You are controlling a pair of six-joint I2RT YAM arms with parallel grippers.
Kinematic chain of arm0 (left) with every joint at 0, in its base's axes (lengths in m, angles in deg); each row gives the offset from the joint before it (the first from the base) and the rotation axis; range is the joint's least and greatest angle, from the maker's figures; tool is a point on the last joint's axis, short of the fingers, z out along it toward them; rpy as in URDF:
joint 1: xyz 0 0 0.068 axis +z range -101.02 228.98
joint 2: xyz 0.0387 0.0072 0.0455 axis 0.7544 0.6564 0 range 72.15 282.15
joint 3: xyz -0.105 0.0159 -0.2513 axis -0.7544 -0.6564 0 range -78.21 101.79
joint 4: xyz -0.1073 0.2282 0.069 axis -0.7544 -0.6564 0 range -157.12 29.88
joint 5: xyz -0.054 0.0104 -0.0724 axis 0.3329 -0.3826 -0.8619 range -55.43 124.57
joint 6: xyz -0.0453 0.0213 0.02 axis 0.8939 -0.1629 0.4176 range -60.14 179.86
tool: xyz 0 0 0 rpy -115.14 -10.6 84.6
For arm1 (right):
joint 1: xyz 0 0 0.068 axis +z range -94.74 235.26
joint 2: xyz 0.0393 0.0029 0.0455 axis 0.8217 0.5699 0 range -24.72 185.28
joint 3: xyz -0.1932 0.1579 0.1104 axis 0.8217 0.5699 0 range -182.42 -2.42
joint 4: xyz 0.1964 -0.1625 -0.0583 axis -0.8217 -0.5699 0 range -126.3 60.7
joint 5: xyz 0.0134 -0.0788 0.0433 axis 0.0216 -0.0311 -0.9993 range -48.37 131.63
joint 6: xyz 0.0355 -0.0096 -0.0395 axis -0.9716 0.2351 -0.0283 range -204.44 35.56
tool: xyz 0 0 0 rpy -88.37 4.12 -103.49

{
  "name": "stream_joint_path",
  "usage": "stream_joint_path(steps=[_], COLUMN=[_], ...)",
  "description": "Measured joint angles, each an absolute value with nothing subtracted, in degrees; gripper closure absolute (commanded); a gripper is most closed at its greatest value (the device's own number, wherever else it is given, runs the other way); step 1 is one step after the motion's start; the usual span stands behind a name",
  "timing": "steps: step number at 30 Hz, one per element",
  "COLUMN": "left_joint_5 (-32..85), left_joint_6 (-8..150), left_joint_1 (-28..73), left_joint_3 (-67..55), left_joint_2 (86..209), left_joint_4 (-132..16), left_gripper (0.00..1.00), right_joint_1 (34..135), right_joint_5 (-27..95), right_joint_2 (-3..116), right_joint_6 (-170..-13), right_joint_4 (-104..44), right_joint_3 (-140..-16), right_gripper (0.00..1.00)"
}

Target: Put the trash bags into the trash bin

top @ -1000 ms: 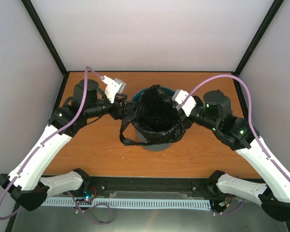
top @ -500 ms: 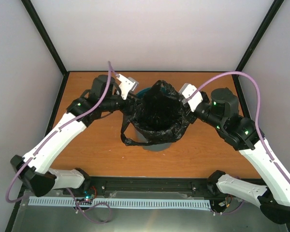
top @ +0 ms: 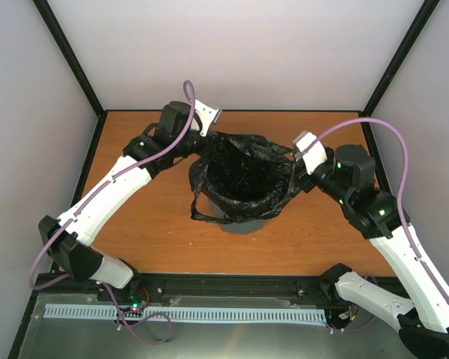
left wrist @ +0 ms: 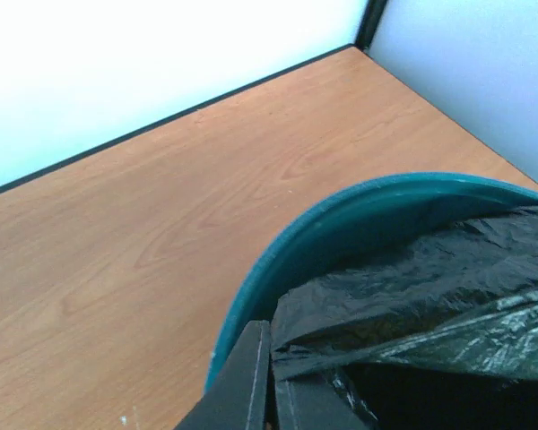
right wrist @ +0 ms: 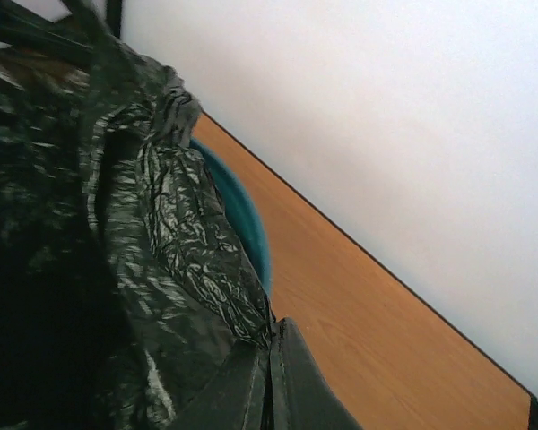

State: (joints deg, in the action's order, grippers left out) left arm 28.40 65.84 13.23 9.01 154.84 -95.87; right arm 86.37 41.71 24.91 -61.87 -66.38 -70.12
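The teal trash bin [top: 241,225] stands mid-table, with a glossy black trash bag [top: 243,176] sitting in it and its mouth stretched wide over the rim. My left gripper [top: 203,147] is at the bin's far-left rim, shut on the bag's edge. In the left wrist view the left gripper [left wrist: 271,381] pinches the wrinkled bag film [left wrist: 430,287] just inside the teal rim [left wrist: 341,215]. My right gripper [top: 294,166] is shut on the bag's right edge. The right wrist view shows the right gripper [right wrist: 271,381] clamping the bag film [right wrist: 161,269] beside the bin rim [right wrist: 248,224].
A loop handle of the bag [top: 200,215] hangs outside the bin at its front left. The wooden table [top: 135,224] is enclosed by white walls, with black corner posts [top: 67,56] at the back. The arms' mounting rail [top: 232,288] runs along the near edge.
My left gripper swung toward the bin's far-left rim and shut on the bag's edge. The right arm pulled slightly right, and the bag's mouth spread wider and flatter.
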Motion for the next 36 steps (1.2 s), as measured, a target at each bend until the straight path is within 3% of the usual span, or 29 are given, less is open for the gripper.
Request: stream_joint_path(steps=[9,17,18,21,22,36], left_joint_5=[34.4,32.4,32.2,31.5,31.4,30.7], left_joint_6=[65.9,65.9,65.9,66.0,66.2,68.6], left_joint_1=[13.9,18.5,19.0,20.3,20.6,22.9], left_joint_3=[10.5,12.3,13.3,15.2,15.6,13.6], left_joint_2=[155.5,157.1,158.2,162.1,163.6,168.0], left_joint_4=[-96.1,-96.7,-96.8,-97.0,-97.0,-97.9], left_gripper=[0.99,0.96,0.93,0.66,0.63,0.60], right_joint_1=[81.3,78.2,77.4,75.1,74.2,71.0], right_joint_5=[43.8,40.6,40.1,38.8,38.6,34.4], right_joint_2=[31.1,35.1,36.0,38.7,39.7,49.0], right_joint_6=[-63.9,-64.5,-64.8,-65.7,-65.9,-66.5], right_joint_4=[-62.6,-59.5,-59.2,-58.9,-58.8,-58.7], right_joint_3=[-70.3,-70.5,-70.5,-70.5,-70.5,-70.5], right_gripper=[0.97,0.97,0.97,0.97,0.97,0.97])
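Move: Each hand holds one edge of the bag over the trash bin, whose middle lies about 7 cm right of the left hand, 8 cm back and 20 cm below. From the right hand the bin is some 10 cm left, 1 cm ahead and 24 cm below. The bag's open mouth is about 7 cm right of the left hand, 7 cm back and 4 cm below; its loose strap hangs roughly 13 cm back and 2 cm left. Both hands draw the bag's edges some 10 cm forward and down, right still pinching, left partly opening. ##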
